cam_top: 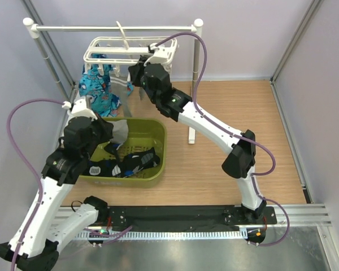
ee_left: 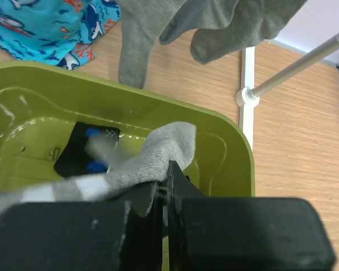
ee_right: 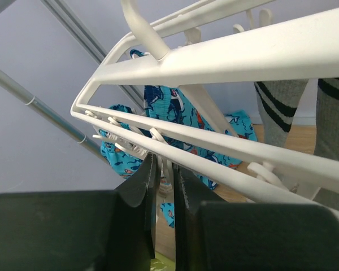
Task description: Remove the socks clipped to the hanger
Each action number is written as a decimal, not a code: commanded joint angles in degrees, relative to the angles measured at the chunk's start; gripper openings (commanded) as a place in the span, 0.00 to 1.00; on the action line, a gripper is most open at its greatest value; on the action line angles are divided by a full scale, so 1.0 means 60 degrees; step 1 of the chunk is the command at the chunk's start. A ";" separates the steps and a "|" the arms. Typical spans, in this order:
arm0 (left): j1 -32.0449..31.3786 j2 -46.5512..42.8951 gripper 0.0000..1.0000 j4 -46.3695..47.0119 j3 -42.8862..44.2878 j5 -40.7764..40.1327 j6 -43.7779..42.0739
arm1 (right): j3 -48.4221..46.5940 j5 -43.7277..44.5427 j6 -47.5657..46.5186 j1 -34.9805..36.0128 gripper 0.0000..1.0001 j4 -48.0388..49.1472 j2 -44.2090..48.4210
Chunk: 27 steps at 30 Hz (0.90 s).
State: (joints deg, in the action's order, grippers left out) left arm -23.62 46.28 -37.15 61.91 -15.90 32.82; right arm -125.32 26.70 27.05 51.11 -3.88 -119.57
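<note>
The white grid hanger (cam_top: 110, 55) hangs from the rail at the back, seen from below as the hanger (ee_right: 214, 62) in the right wrist view. Grey socks (ee_right: 279, 104) with black-striped cuffs stay clipped on its right side, and show as hanging grey socks (ee_left: 214, 22) in the left wrist view. My right gripper (ee_right: 165, 164) is just under a hanger bar, its jaws shut on a small white clip (ee_right: 168, 169). My left gripper (ee_left: 165, 175) is shut on a grey sock (ee_left: 158, 147) with a white band, above the green basket (ee_left: 220, 127). A black sock (ee_left: 79, 149) lies inside.
Blue shark-print fabric (cam_top: 99, 90) also hangs from the hanger's left side. The white pole rail stand (cam_top: 113, 26) spans the back, with its right post (cam_top: 193, 84) and foot on the wooden floor. The green basket (cam_top: 161, 152) holds several dark socks (cam_top: 137, 161).
</note>
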 commanded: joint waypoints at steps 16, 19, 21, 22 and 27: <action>0.0010 0.0928 0.74 0.0871 -0.0036 0.0630 -0.0107 | 0.1403 -0.1797 0.0369 -0.0447 0.01 0.0075 0.1675; -0.0004 0.1309 0.74 0.2871 -0.0151 0.0132 -0.0487 | 0.1842 -0.2163 0.0765 -0.0447 0.01 0.0411 0.1982; 0.0010 0.1615 0.74 0.3784 -0.0532 -0.0305 -0.0577 | 0.1975 -0.2340 0.0882 -0.0447 0.01 0.0456 0.2071; -0.0004 0.1748 0.73 0.4151 -0.0606 -0.0439 -0.0679 | 0.1960 -0.2340 0.0868 -0.0447 0.01 0.0456 0.2130; -0.0004 0.2744 0.73 0.6160 -0.0753 -0.1231 -0.1177 | 0.2034 -0.2428 0.0882 -0.0462 0.01 0.0485 0.2350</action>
State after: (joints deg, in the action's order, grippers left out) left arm -23.62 60.75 -12.27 57.87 -18.68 29.04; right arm -113.40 14.15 30.74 48.18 -2.17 -109.01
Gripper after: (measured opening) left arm 0.735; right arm 0.156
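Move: The left hand, shut on a gray sock, is above the green bin, whose middle lies roughly 24 cm straight below and 2 cm to the left. From this hand the next gray striped sock hangs about 14 cm ahead, 3 cm right, near its height; the blue trunks hang some 16 cm ahead and 7 cm left, slightly lower. The right hand pinches the hanger's front bar; the bin's middle lies about 16 cm back, 9 cm left and 33 cm below it. Slightly back and up, then sharply down about 9 cm, the left hand opens wide on the way and lets go of the gray sock over the bin. It then swings forward some 10 cm and up about 6, fingers open, towards the hanging striped sock. The right hand keeps its pinch on the hanger bar, easing it back and right while turning about 10 degrees counter-clockwise. ##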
